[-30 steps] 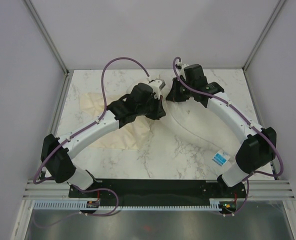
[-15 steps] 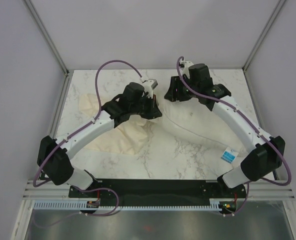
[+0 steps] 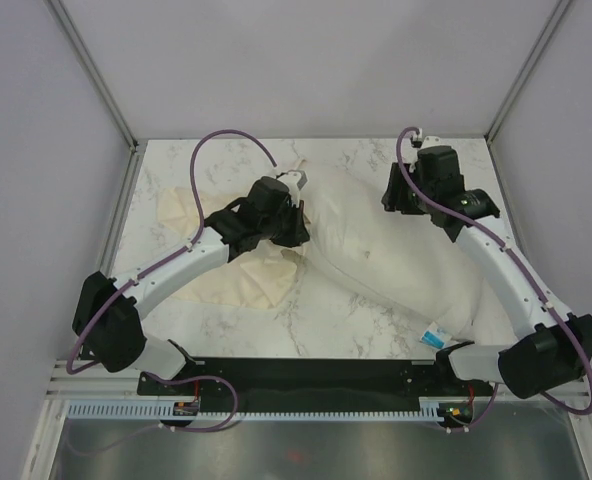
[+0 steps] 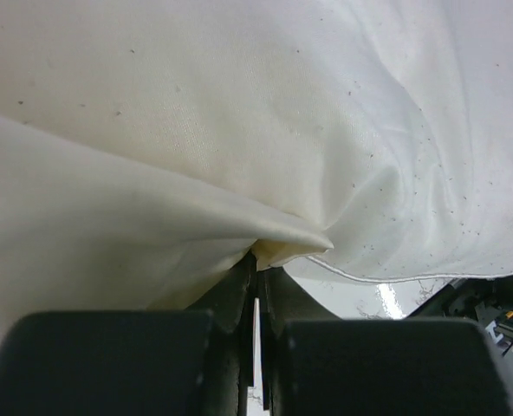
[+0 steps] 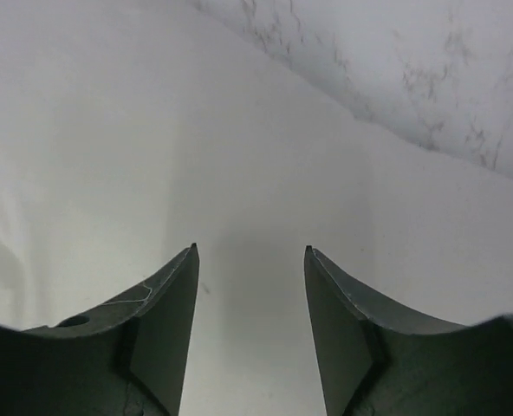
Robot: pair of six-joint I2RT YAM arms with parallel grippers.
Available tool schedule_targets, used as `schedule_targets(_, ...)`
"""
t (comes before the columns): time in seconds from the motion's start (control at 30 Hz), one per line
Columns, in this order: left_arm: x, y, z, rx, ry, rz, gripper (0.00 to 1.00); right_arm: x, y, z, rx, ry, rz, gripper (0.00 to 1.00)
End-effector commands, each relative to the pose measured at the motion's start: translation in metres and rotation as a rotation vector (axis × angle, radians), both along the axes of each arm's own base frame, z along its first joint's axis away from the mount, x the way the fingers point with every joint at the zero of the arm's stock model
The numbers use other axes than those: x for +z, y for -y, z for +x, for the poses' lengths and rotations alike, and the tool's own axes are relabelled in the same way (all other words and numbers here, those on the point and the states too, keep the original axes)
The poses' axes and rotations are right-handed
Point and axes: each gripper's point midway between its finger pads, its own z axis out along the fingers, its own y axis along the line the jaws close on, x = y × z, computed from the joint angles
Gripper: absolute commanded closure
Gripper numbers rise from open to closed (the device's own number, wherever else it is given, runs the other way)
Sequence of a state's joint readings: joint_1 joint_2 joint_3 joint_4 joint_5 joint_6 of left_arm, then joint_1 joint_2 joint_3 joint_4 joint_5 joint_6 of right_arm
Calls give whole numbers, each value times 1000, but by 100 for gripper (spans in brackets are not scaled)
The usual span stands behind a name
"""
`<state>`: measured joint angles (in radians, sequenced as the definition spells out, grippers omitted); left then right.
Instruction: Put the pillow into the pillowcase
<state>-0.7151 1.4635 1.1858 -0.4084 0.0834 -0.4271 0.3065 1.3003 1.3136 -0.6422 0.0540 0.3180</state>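
Observation:
The plump white pillow [image 3: 396, 250] lies slanted across the table's middle and right, its blue tag [image 3: 436, 333] near the front. The limp cream pillowcase [image 3: 241, 280] is spread at the left under my left arm. My left gripper [image 3: 294, 232] is at the pillow's left end, shut on a fold of the pillow [image 4: 278, 251]; in the left wrist view the left gripper [image 4: 258, 264] has cloth filling the space above it. My right gripper [image 3: 392, 200] hovers open over the pillow's far end. In the right wrist view the right gripper [image 5: 250, 251] holds nothing, with pillow cover [image 5: 152, 130] beneath.
The marble table [image 3: 326, 320] is walled by a metal frame and grey panels on three sides. The arm bases stand on a black rail [image 3: 306, 375] at the near edge. Purple cables loop above both arms.
My right gripper has opened, let go of the pillow and drawn away to the right. The pillow has dropped and spread out flatter. My left gripper stays shut on the pillow, shifted slightly left.

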Motion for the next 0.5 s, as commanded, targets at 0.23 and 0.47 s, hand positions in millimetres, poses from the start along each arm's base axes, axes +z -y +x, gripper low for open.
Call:
schedule_targets(0.23,-23,39,-30,-184,12,-26,98,-108,-113,-51,266,-173,73,62)
schedule_targets(0.47,7,61,-73,-288,107,45,73,-135,-106,-38,192,-178,-7,64)
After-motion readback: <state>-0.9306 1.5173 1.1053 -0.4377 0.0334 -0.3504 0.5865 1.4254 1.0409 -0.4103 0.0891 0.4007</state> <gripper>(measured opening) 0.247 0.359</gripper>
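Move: My left hand has the pillowcase's mouth edge shut in its fingers. The pillow's left end lies about 10 cm to its right, level ahead, some 7 cm lower; the rest of the pillowcase spreads about 16 cm to its left, 1 cm back and 14 cm down. From my open right hand that pillow end is about 10 cm left, 5 cm back and 14 cm below; the blue label sits about 7 cm right, 28 cm back and 20 cm down. I drop my right hand about 11 cm, then sweep it some 9 cm left onto the pillow's left end, tipping it down and narrowing its fingers to about half their gap until the tips press into the cloth. Meanwhile my left hand draws back about 7 cm and down 6 cm, slightly right, twisting clockwise about 15 degrees, and its fingers start to part at the mouth edge. ##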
